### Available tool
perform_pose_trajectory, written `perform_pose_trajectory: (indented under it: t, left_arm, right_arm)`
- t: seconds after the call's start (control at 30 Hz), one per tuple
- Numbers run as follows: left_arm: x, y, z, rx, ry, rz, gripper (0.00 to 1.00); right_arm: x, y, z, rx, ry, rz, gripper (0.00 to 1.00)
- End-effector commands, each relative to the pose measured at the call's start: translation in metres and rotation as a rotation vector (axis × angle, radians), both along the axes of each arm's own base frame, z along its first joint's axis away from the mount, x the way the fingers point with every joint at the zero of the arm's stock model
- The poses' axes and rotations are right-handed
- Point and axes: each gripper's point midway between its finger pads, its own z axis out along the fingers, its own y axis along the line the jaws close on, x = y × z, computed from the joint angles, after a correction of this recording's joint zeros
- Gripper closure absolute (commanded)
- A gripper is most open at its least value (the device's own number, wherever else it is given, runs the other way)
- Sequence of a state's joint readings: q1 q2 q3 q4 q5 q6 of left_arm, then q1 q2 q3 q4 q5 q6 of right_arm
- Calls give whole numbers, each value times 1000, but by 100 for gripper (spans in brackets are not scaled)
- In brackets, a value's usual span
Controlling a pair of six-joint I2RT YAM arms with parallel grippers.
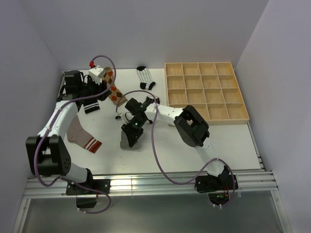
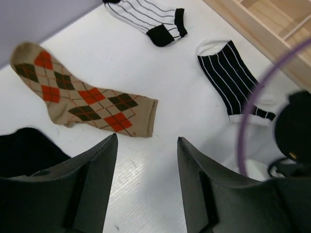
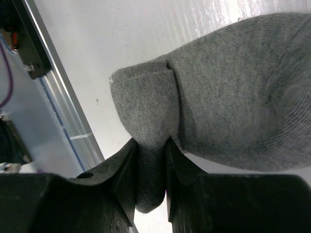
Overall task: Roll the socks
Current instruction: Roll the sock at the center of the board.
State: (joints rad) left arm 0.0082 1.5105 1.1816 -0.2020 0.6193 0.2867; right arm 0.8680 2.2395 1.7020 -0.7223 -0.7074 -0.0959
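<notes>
My right gripper point(image 3: 151, 141) is shut on a folded end of the plain grey sock point(image 3: 233, 97), which lies on the white table near the middle point(image 1: 130, 140); the gripper point(image 1: 132, 130) sits right over it. My left gripper point(image 2: 147, 138) is open with nothing between its fingers, hovering over bare table just short of the cuff of the tan-orange argyle sock point(image 2: 82, 97) at the back left point(image 1: 113, 86). Beyond lie a white sock with black stripes point(image 2: 146, 19) and a black sock with white stripes point(image 2: 235, 77).
A taupe sock with red and white bands point(image 1: 80, 136) lies beside the left arm. A black sock with white bands point(image 1: 91, 106) lies under the left wrist. The wooden grid tray point(image 1: 204, 92) stands at the back right. A purple cable point(image 2: 252, 102) loops near the right arm.
</notes>
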Motion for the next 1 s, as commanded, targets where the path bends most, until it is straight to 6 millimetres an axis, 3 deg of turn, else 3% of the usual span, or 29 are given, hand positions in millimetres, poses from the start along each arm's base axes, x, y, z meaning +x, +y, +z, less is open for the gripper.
perform_pose_trajectory:
  t: [0.0,0.07,0.1,0.13,0.27,0.33,0.4,0.43,0.5,0.53,0.6,0.7,0.77,0.97]
  left_arm:
    - [-24,-2,11,105,-126,-90,42]
    - [-45,-1,-10,158,-105,-133,42]
    - [-55,-1,-6,205,-157,-179,40]
    - [-66,1,-21,231,-140,-203,40]
    - [-109,-2,-42,354,-192,-370,38]
    - [-136,-9,-63,366,-150,-448,37]
    - [-154,-12,-70,409,-175,-515,36]
    - [-167,-18,-85,417,-160,-555,35]
    - [-179,-23,-89,458,-206,-592,34]
    - [-192,-30,-106,469,-186,-629,33]
    - [-209,-41,-115,482,-212,-689,32]
    - [-221,-51,-122,463,-196,-748,29]
    - [-224,-54,-129,466,-168,-765,5]
    - [-232,-70,-135,454,-176,-814,5]
  right_arm:
    - [5,-13,-24,-95,43,-9,78]
    - [8,-11,-27,-93,64,-13,78]
    - [9,-11,-28,-87,74,-19,76]
    - [7,-11,-29,-82,97,-21,76]
    - [11,-11,-34,-76,134,-49,76]
    - [10,-9,-37,-69,157,-56,76]
    - [8,-7,-38,-61,179,-57,75]
    - [8,-7,-42,-66,189,-60,75]
    - [8,-5,-44,-68,202,-65,75]
    - [8,-5,-47,-72,208,-66,75]
    - [9,-4,-48,-75,211,-74,75]
    - [9,-1,-50,-67,220,-77,75]
    - [9,-2,-52,-78,226,-79,75]
    - [12,0,-52,-77,223,-87,75]
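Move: On the board, pinched in the right fingers, the gray sock has its middle roughly 22 cm back from the left hand, 10 cm to its right and 18 cm below. From the right hand, it is only about 1 cm ahead, 2 cm left and 1 cm down. The red-cuffed brown sock lies 21 cm left of the gray one and 3 cm farther out; the black striped sock lies 10 cm right of it and 15 cm farther out. Swinging back towards the robot after a tiny lift, the left hand comes some 23 cm back, 13 cm down and 6 cm right to the gray sock's left side, turning clockwise about 45 degrees and spreading its fingers nearly fully late on, short of touching. The right hand stays put, keeps its pinch and tilts its fingertips nearly 20 degrees towards the robot. ##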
